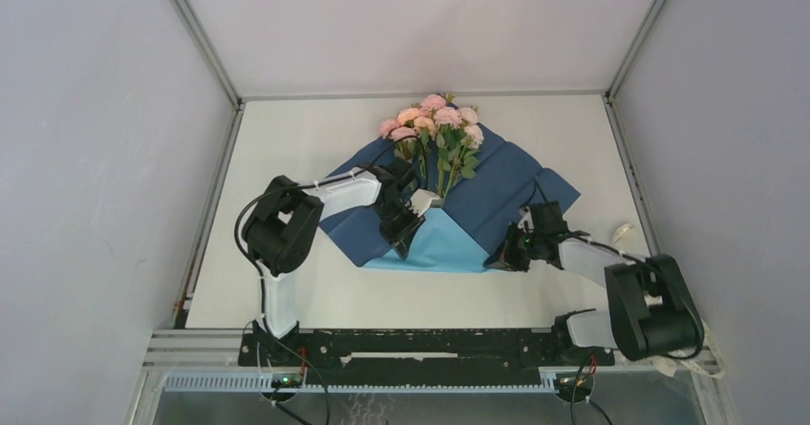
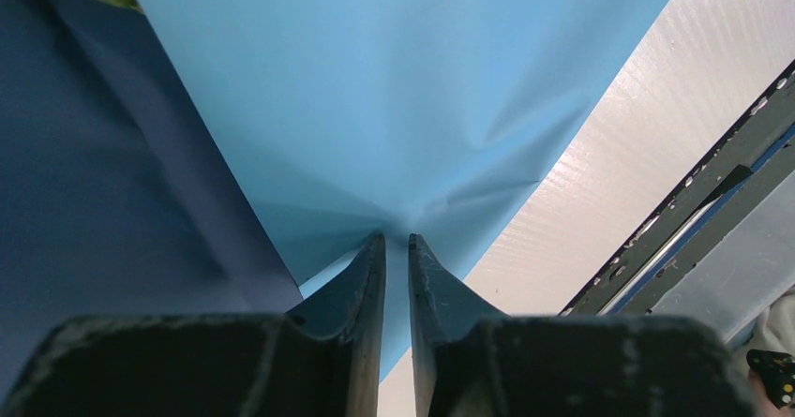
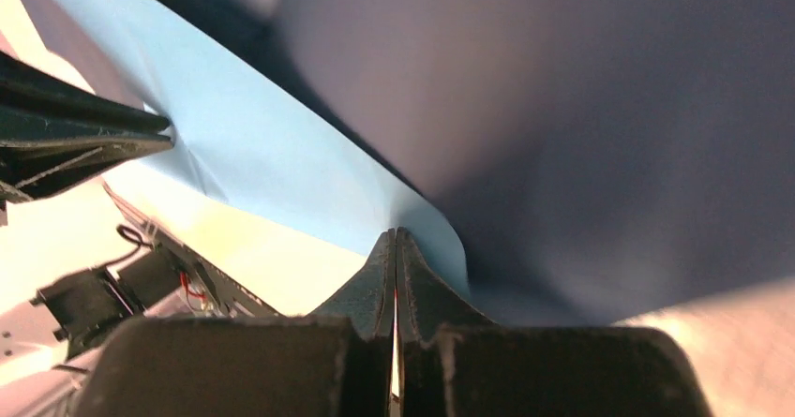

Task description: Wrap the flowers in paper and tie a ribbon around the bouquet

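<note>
The flowers (image 1: pixel 435 124), pink roses on green stems, lie at the back of the paper (image 1: pixel 506 191), which is spread with its navy face up. A light-blue flap (image 1: pixel 435 245) is folded over at the near edge, covering the stem ends. My left gripper (image 1: pixel 409 237) is at that flap's left side. In the left wrist view its fingers (image 2: pixel 396 239) stand almost together, with the light-blue paper (image 2: pixel 394 89) puckered between the tips. My right gripper (image 1: pixel 497 261) is at the flap's right corner. Its jaws (image 3: pixel 396 231) are shut on the curled paper edge (image 3: pixel 281 173). A small cream coil, probably the ribbon (image 1: pixel 626 232), lies at the right.
The white table (image 1: pixel 315 143) is walled by grey panels and metal posts on three sides. The black mounting rail (image 1: pixel 430 347) with the arm bases runs along the near edge. My left arm's fingers (image 3: pixel 84 136) show at the left of the right wrist view.
</note>
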Available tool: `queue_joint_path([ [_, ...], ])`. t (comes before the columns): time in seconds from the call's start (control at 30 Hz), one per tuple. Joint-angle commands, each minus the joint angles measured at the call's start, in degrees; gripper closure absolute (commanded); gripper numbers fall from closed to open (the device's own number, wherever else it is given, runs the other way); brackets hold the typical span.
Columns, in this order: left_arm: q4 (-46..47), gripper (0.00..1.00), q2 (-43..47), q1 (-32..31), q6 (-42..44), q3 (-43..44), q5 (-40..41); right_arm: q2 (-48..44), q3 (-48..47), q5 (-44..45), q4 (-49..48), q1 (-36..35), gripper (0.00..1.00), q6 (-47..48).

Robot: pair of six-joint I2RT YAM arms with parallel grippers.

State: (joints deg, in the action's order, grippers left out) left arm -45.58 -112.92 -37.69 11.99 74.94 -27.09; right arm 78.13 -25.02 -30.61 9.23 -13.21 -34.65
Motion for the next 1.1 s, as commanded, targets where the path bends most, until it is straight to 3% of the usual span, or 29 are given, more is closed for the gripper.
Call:
queue_joint_path([
  [0.0, 0.38, 0.80, 0.78, 0.12, 0.34, -1.63, 3.25, -7.99, 4.15, 2.21, 5.08, 6.62, 1.00, -1.03],
  [0.2, 0.36, 0.80, 1.27, 0.14, 0.41, -1.85, 3.35, -20.57, -0.13, 11.08, 14.90, 8.40, 1.00, -1.06],
  [0.3, 0.58, 0.80, 1.63, 0.13, 0.41, -2.16, 3.22, -22.70, -3.45, 17.28, 15.78, 1.30, 1.00, -3.21],
  [0.4, 0.84, 0.80, 2.36, 0.13, 0.23, -2.49, 3.04, -17.25, -7.22, 20.16, 11.99, -9.94, 1.00, -4.68],
  [0.5, 0.85, 0.80, 3.70, 0.13, 0.49, -2.43, 3.28, -8.29, -9.71, 13.76, 5.18, -13.76, 1.00, -5.21],
  [0.63, -0.55, 0.80, 5.71, -0.11, 0.41, -1.75, 2.82, 2.64, -9.35, 6.27, -4.82, -13.96, 1.00, -7.76],
  [0.83, -0.41, 0.77, 14.13, -6.47, 4.22, -2.57, 2.32, 6.13, -7.96, 9.38, -0.84, -12.88, 1.00, -6.24],
  [1.07, 2.77, 0.78, 6.95, -13.63, 7.74, 2.87, 8.55, 6.24, -4.83, 6.85, -3.94, -10.35, 1.00, -8.19],
])
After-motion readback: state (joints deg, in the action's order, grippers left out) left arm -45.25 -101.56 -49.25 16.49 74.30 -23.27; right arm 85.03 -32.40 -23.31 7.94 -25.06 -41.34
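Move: The light-blue folded-up flap of the paper has its middle about 11 cm to the right hand's left and 4 cm ahead, level with the fingers, which are already down on its near fold. The flowers lie beyond it, some 26 cm ahead and 11 cm left of the right hand; the open dark paper is about 13 cm ahead and 5 cm right. From the left hand, down on the flap's left part, the flap's middle is roughly 8 cm right and 2 cm ahead. The flap's near fold gets another stroke: the right hand, fingers shut, sweeps on to the right about 5 cm at table height, lifts some 6 cm, swings back left about 10 cm and comes down on the fold again, nearer the flap's middle. The left hand keeps the flap pinned, then comes free late, rising about 5.5 cm while going back and right. ##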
